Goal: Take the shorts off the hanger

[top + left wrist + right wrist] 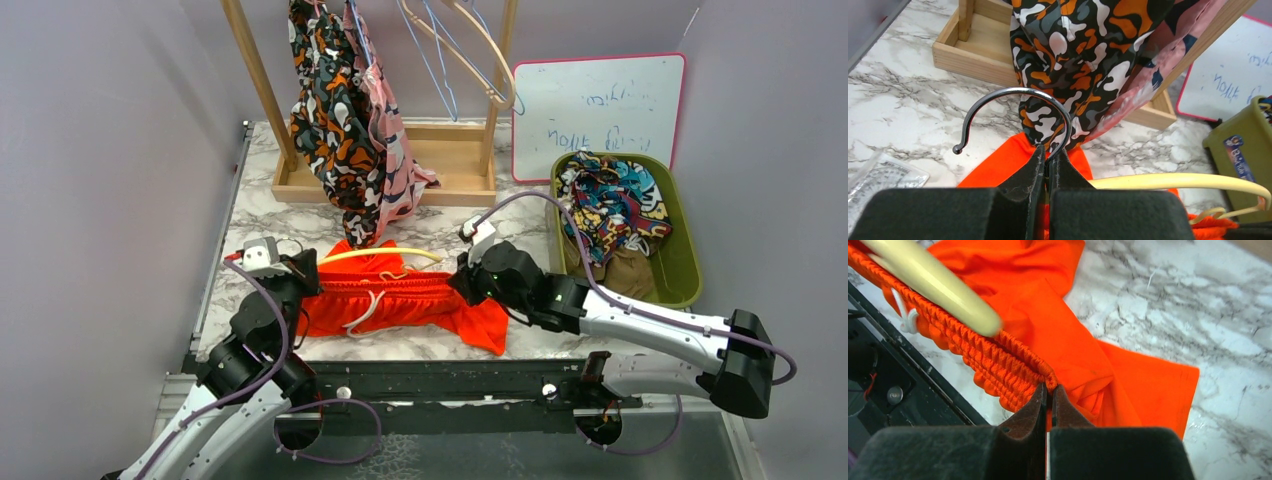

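Bright orange shorts (400, 300) lie spread on the marble table, their elastic waistband still threaded on a cream hanger (385, 253). My left gripper (305, 270) is shut on the neck of the hanger's metal hook (1013, 92), at the shorts' left end. The cream arm (1188, 181) runs off to the right over the orange fabric (998, 165). My right gripper (462, 283) is shut on the gathered waistband's right end (1049, 387). There the hanger's blunt tip (933, 280) stands just above the waistband, and the shorts' leg (1128, 390) lies flat beyond.
A wooden rack (455, 160) at the back holds blotch-print shorts (335, 110), pink-print shorts (395, 150) and empty hangers (470, 50). A green bin (680, 250) at the right holds multicolour shorts (610, 205) and tan shorts (625, 270). A whiteboard (600, 100) leans behind it. A black rail (450, 380) borders the near edge.
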{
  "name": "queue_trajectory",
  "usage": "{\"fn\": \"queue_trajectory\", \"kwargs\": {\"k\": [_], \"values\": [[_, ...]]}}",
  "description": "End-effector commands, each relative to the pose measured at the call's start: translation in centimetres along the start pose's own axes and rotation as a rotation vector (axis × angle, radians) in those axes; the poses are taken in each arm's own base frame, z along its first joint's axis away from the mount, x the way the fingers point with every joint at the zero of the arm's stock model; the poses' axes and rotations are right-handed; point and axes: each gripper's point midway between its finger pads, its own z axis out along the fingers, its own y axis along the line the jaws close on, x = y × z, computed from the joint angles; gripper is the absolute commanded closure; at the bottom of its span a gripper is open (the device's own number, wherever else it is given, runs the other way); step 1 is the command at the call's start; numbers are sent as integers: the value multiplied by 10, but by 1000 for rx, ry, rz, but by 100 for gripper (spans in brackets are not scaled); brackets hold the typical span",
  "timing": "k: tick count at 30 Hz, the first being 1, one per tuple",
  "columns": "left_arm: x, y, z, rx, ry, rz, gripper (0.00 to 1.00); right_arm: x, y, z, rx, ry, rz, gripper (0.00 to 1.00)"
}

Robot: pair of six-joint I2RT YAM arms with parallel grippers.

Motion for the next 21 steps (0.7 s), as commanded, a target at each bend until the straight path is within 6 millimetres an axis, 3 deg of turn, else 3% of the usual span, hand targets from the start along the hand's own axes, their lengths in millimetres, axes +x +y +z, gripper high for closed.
{"fn": "queue_trajectory", "kwargs": {"k": [1, 6, 11, 14, 16, 19, 21], "values": [[-37, 24, -5, -139, -129, -59, 100, 43, -40, -5, 163, 112, 17, 99], [-33, 19, -2, -121, -109, -46, 100, 47, -17, 6, 53, 124, 47, 99], [-24, 4, 5, -59, -73, -7, 100, 37, 7, 16, -54, 122, 74, 97], [-15, -5, 10, -29, -33, 27, 100, 23, 20, 6, -97, 140, 97, 85], [-10, -7, 13, -25, -11, 43, 100, 12, 22, -6, -126, 107, 81, 70], [-6, -9, 16, -24, 6, 57, 100, 14, 13, -20, -114, 96, 25, 52], [-5, -10, 17, -22, 12, 66, 100, 18, 6, -27, -98, 97, -4, 48]]}}
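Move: My left hand still grips the hanger by its hook, and my right still pinches one end of the orange shorts' waistband. The hanger's free end is about 4 cm ahead, 4 cm left and 4 cm above my right hand; from my left it is some 24 cm right, 2 cm ahead and 3 cm lower. The camouflage shorts' hem hangs about 9 cm ahead, 9 cm right and 8 cm below my left hand. With my right hand I carry the pinched waistband end about 3.5 cm down, drawing back away from the hanger's free end, then open my fingers about halfway, let go of the cloth and rise some 2.5 cm. My left hand keeps the hook gripped and, towards the end, eases the hanger a little down and forward. ##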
